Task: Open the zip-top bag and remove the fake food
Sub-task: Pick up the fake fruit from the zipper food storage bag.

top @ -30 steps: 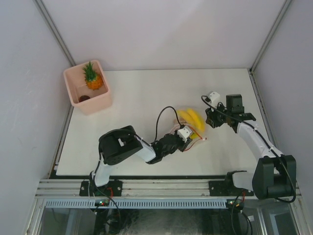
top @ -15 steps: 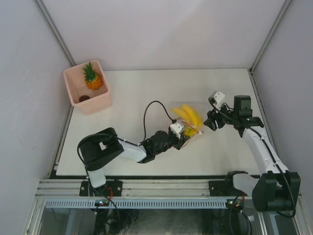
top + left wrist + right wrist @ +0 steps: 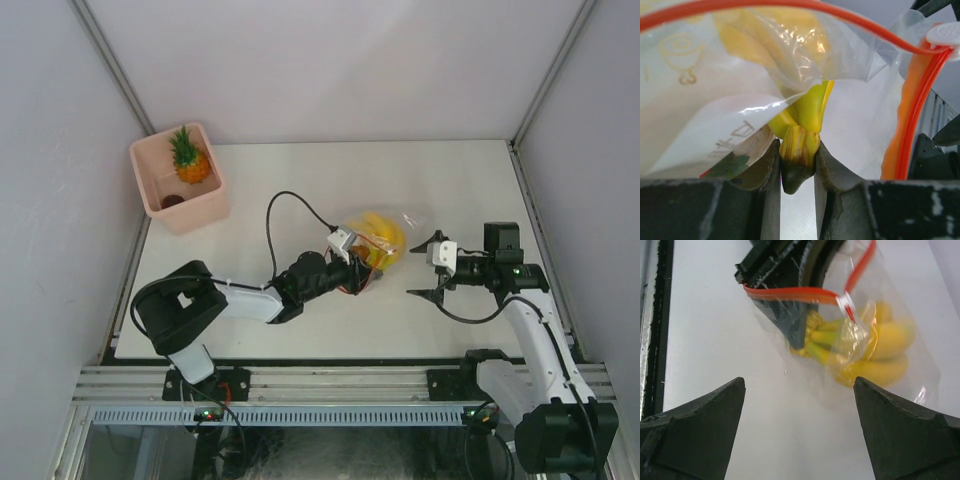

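Observation:
The zip-top bag (image 3: 392,232) lies mid-table, clear and crinkly, its red-orange zip strip (image 3: 790,291) parted at the mouth. Inside it is a yellow banana bunch (image 3: 380,238), part of the fake food. My left gripper (image 3: 366,264) reaches into the bag's mouth. In the left wrist view it (image 3: 797,162) is shut on the bunch's stem (image 3: 799,145). My right gripper (image 3: 424,266) stands wide open to the right of the bag and touches nothing. In its own view the bag (image 3: 875,345) lies just beyond the spread fingertips (image 3: 737,387). An orange pineapple (image 3: 190,162) sits in the pink bin.
The pink square bin (image 3: 185,214) stands at the far left corner of the white table, with a small dark bit inside. Grey walls close the table in on three sides. A black cable loops above the left arm (image 3: 285,205).
The right gripper let go of the bag, opened wide and drew back toward the near right. The left gripper, still on the banana stem, shifted left and away with the bag.

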You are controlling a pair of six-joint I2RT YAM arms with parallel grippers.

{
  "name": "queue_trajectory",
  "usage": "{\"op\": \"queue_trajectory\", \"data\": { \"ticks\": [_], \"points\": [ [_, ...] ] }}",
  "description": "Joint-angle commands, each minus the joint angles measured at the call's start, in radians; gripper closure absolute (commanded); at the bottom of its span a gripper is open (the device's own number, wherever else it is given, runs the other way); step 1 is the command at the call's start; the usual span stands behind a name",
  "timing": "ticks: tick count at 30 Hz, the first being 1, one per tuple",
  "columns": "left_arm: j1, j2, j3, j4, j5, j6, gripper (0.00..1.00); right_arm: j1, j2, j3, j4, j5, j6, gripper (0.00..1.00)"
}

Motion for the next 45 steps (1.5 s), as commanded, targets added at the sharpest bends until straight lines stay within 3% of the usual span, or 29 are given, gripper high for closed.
{"op": "queue_trajectory", "data": {
  "ticks": [1, 8, 12, 16, 22, 28, 35, 40, 45],
  "points": [
    [-0.005, -0.05, 0.06, -0.089, 0.116, 0.005, 1.0, -0.006, -0.001, 0.001, -0.059, -0.161, -0.284, 0.11],
    [-0.01, -0.049, 0.098, -0.202, 0.153, 0.041, 1.0, 0.057, 0.053, 0.077, 0.026, -0.134, -0.266, 0.16],
    [-0.017, -0.043, 0.117, -0.206, 0.158, 0.031, 1.0, 0.133, 0.076, 0.073, 0.047, -0.065, -0.228, 0.34],
    [-0.021, -0.034, 0.131, -0.207, 0.165, 0.016, 1.0, 0.173, 0.089, 0.059, 0.068, -0.007, -0.21, 0.43],
    [-0.021, -0.041, 0.125, -0.205, 0.15, 0.008, 1.0, 0.188, 0.09, 0.038, 0.102, 0.068, -0.182, 0.66],
    [-0.021, -0.064, 0.115, -0.205, 0.124, 0.003, 1.0, 0.191, 0.084, 0.027, 0.11, 0.091, -0.174, 0.7],
    [-0.011, -0.108, 0.084, -0.171, 0.093, -0.036, 1.0, 0.21, 0.068, 0.026, 0.022, 0.119, -0.291, 0.95],
    [0.046, -0.161, -0.002, -0.04, 0.098, -0.175, 1.0, 0.214, 0.05, 0.02, -0.036, 0.163, -0.381, 0.99],
    [0.091, -0.168, -0.031, 0.039, 0.207, -0.32, 1.0, 0.218, 0.044, 0.005, -0.013, 0.231, -0.38, 1.0]
  ]
}}
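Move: From the open right hand, the bag's white zip slider is about 5 cm left, 4 cm ahead and 3 cm lower; the bananas' bodies in the bag lie some 8 cm left, 6 cm ahead and 9 cm lower. The left hand already holds the banana stem, with the slider about 7 cm to its right, 6 cm ahead and 2 cm above it. Right hand eases about 3 cm left, pinching the zip slider; left keeps the stem, dips back, then rises. ##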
